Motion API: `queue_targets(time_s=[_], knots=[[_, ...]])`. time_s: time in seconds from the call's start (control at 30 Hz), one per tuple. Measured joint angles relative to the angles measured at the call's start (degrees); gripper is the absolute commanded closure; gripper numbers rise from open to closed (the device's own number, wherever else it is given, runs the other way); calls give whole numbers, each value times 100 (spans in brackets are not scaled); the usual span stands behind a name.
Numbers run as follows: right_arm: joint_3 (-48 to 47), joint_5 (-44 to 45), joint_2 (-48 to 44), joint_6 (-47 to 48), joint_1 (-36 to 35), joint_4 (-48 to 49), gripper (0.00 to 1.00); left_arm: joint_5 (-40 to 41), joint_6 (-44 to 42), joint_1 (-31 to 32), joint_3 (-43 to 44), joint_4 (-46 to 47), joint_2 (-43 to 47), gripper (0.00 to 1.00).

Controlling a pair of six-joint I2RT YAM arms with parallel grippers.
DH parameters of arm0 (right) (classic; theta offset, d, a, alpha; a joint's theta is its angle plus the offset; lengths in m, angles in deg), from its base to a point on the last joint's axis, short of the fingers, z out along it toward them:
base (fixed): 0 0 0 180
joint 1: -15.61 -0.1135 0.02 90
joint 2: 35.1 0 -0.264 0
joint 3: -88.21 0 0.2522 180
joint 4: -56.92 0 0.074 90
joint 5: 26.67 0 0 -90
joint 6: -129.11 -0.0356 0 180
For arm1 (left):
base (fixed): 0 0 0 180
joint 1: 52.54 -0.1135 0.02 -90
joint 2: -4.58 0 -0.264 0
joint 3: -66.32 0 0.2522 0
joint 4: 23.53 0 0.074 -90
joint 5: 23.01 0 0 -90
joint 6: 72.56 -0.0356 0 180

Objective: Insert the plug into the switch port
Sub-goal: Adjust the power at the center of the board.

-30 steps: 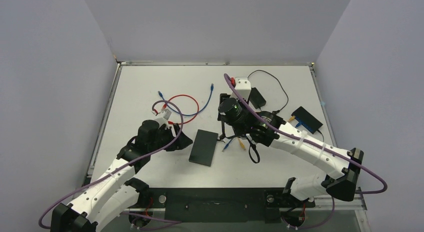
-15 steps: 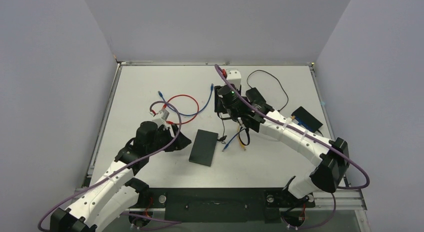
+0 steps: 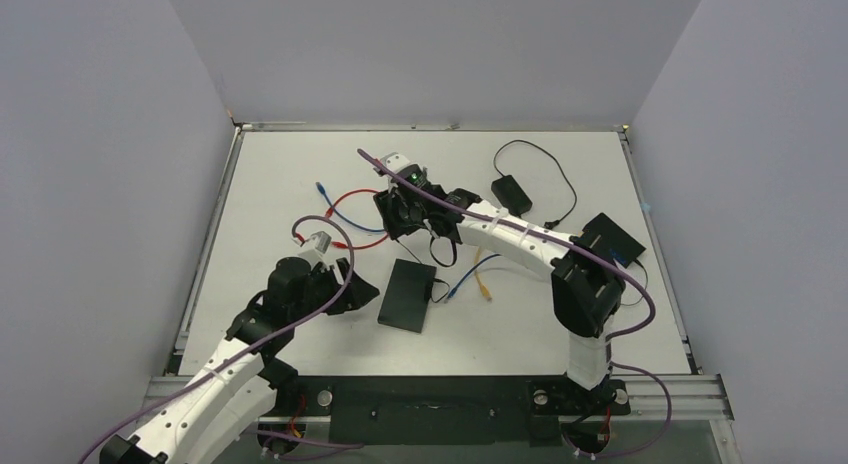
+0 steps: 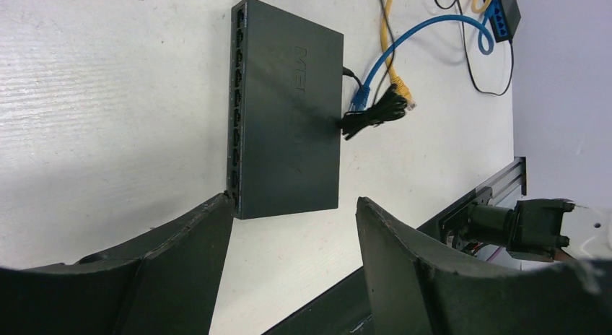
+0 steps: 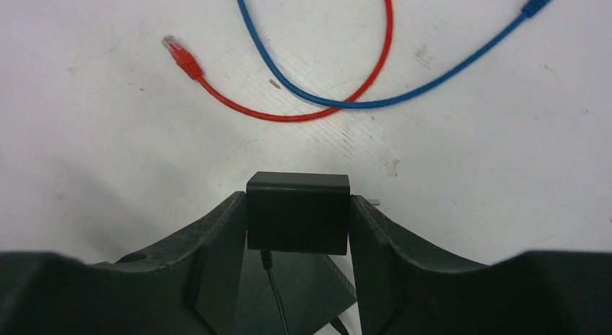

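Observation:
The black switch [image 3: 407, 295] lies flat mid-table. In the left wrist view the switch [image 4: 289, 111] shows its row of ports [image 4: 236, 97] along the left edge. My left gripper [image 4: 294, 201] stands open just short of the switch's near end, its left finger by the port-side corner. My right gripper [image 5: 298, 227] is shut on a black power adapter block [image 5: 298, 212], whose thin cord hangs down. Beyond it lie a red cable's plug [image 5: 180, 55] and a blue cable [image 5: 404, 97]. In the top view my right gripper [image 3: 400, 209] hovers beside the red cable loop [image 3: 350, 219].
A blue plug [image 4: 359, 100], a yellow plug [image 4: 403, 97] and a bundled black cord [image 4: 372, 112] lie against the switch's far side. Another black adapter [image 3: 510, 191] sits at the back, and a second black box [image 3: 613, 239] at the right edge.
My right arm has swung left from the back centre to above the red and blue cables, carrying the black adapter. My left gripper has drawn back slightly toward the near edge.

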Motion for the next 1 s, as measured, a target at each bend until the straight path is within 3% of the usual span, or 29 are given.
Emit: queue_targets(time_s=[0.47,0.77,0.83,1.0], knots=[[-2328,-1526,1840,1069,-535,-315,84,219,170,-7,511,-918,1193,39],[-2551,-1976,2610,1307,-922,-579,82,391,212,-11,723,-1344,1622,40],[-2551,-1982,2739,1325,-1014,-649,77,407,214,-11,726,-1403,1622,40],[-2551,-1969,2872,1366,-1156,-723,51,431,216,-11,726,-1484,1622,40]])
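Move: Clear table to the left of the switch is where the held power adapter is going: from the right hand that spot lies about 10 cm back, 14 cm left and 13 cm below. The switch is some 12 cm back and 3 cm to the right of the right hand; the red plug is level with it, about 13 cm left, both on the table. From the left hand the spot is roughly 4 cm ahead, 10 cm left and 10 cm below. Keeping its grip on the adapter, the right hand first swings left nearly level, then curves back and down towards the table left of the switch, some 14 cm left and 10 cm down in all, turning about 35 degrees counter-clockwise. The open, empty left hand rises about 7 cm beside it, easing slightly back and left. ##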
